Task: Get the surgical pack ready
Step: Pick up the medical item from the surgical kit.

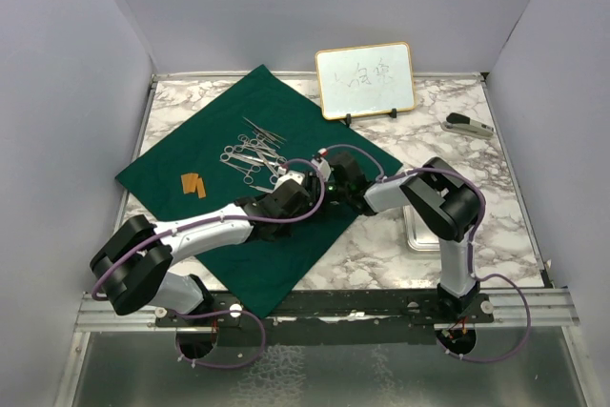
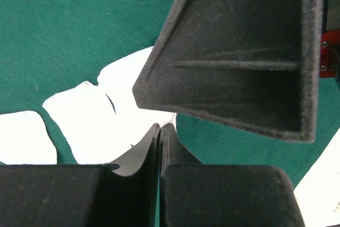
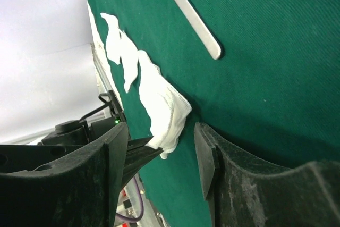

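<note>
The dark green cloth [image 1: 200, 154] lies across the left half of the marble table, with silver scissor-like instruments [image 1: 253, 152] on it. The two grippers meet at its right part. My left gripper [image 2: 160, 127] is shut, its tips pinching the edge of a white gauze square [image 3: 162, 104]. More gauze [image 2: 90, 112] lies flat beside it. My right gripper [image 3: 159, 150] stands open around that pinched gauze, neither finger [image 3: 207, 152] pressing it. In the top view the left gripper [image 1: 297, 183] and right gripper [image 1: 324, 171] nearly touch. The steel tray [image 1: 417, 237] is half hidden under the right arm.
A gold-framed whiteboard [image 1: 365, 80] stands at the back. A small grey tool [image 1: 467, 124] lies at the back right. Orange strips [image 1: 193, 183] rest on the cloth's left part. A flat steel instrument [image 3: 191, 17] lies just beyond the gauze.
</note>
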`<state>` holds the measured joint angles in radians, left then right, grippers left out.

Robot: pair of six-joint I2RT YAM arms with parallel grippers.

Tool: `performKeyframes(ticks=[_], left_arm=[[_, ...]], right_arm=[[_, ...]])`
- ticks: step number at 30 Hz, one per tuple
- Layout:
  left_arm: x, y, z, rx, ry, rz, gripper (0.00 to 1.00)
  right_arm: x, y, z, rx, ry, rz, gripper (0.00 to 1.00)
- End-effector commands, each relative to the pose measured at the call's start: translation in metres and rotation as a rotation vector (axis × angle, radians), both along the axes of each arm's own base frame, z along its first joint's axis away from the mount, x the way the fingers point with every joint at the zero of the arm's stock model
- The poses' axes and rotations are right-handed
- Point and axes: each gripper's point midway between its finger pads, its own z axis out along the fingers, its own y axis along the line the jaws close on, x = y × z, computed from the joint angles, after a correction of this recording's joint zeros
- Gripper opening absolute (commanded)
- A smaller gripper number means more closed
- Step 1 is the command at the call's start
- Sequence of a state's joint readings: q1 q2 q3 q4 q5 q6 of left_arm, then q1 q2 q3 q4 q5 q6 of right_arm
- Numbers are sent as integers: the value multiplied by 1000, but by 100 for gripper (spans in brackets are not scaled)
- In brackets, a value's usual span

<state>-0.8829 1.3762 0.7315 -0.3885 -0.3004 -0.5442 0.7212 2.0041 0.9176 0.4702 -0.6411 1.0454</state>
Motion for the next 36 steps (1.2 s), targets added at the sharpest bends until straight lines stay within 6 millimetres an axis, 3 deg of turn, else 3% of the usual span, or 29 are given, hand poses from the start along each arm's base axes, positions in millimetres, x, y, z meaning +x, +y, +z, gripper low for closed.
performKeyframes(ticks=[1, 10, 19, 27, 31, 33, 36], left_arm=[[0, -2, 4, -34, -7, -2, 0], [-1, -1, 5, -39, -10, -3, 0], [-2, -3, 2, -47, -1, -8, 0], [-6, -4, 6, -65, 4, -21, 2], [-6, -13, 35, -143, -26, -39, 36], [-2, -21, 64, -210, -70, -63, 54], [10, -27, 120, -291, -177, -84, 69]], right_arm=[[-14, -9, -27, -55, 100, -31, 52], [-22, 5, -27, -22, 126, 7, 46], [-16, 9, -26, 2, 120, -21, 31], [-12, 9, -26, 9, 87, -34, 5], [-13, 5, -11, 15, 3, -6, 1], [-11, 0, 7, 19, -86, 16, 1], [-6, -15, 29, 8, -219, 39, 1]])
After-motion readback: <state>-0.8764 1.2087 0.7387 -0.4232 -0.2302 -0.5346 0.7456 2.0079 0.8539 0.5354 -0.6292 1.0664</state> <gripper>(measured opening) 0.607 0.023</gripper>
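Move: Just beyond the left fingertips, shut at its near edge, lies the gauze pad being picked: its middle is about 3 cm ahead, 1 cm left and 1 cm lower. From the open right hand, the same pad's middle is some 3 cm left, 1 cm back and 3 cm below. The next gauze lies about 5 cm left of that pad, level with it; the scalpel handle is roughly 7 cm farther out and 2 cm left of it. Sinking about 2 cm while easing some 1.5 cm back and slightly left, the right hand closes its half-open fingers on the pad's right side, pinches it, then starts to rise. The left hand stays put with its fingertips at the near edge until the pinch is made, then opens wide and lifts off about 4 cm. ##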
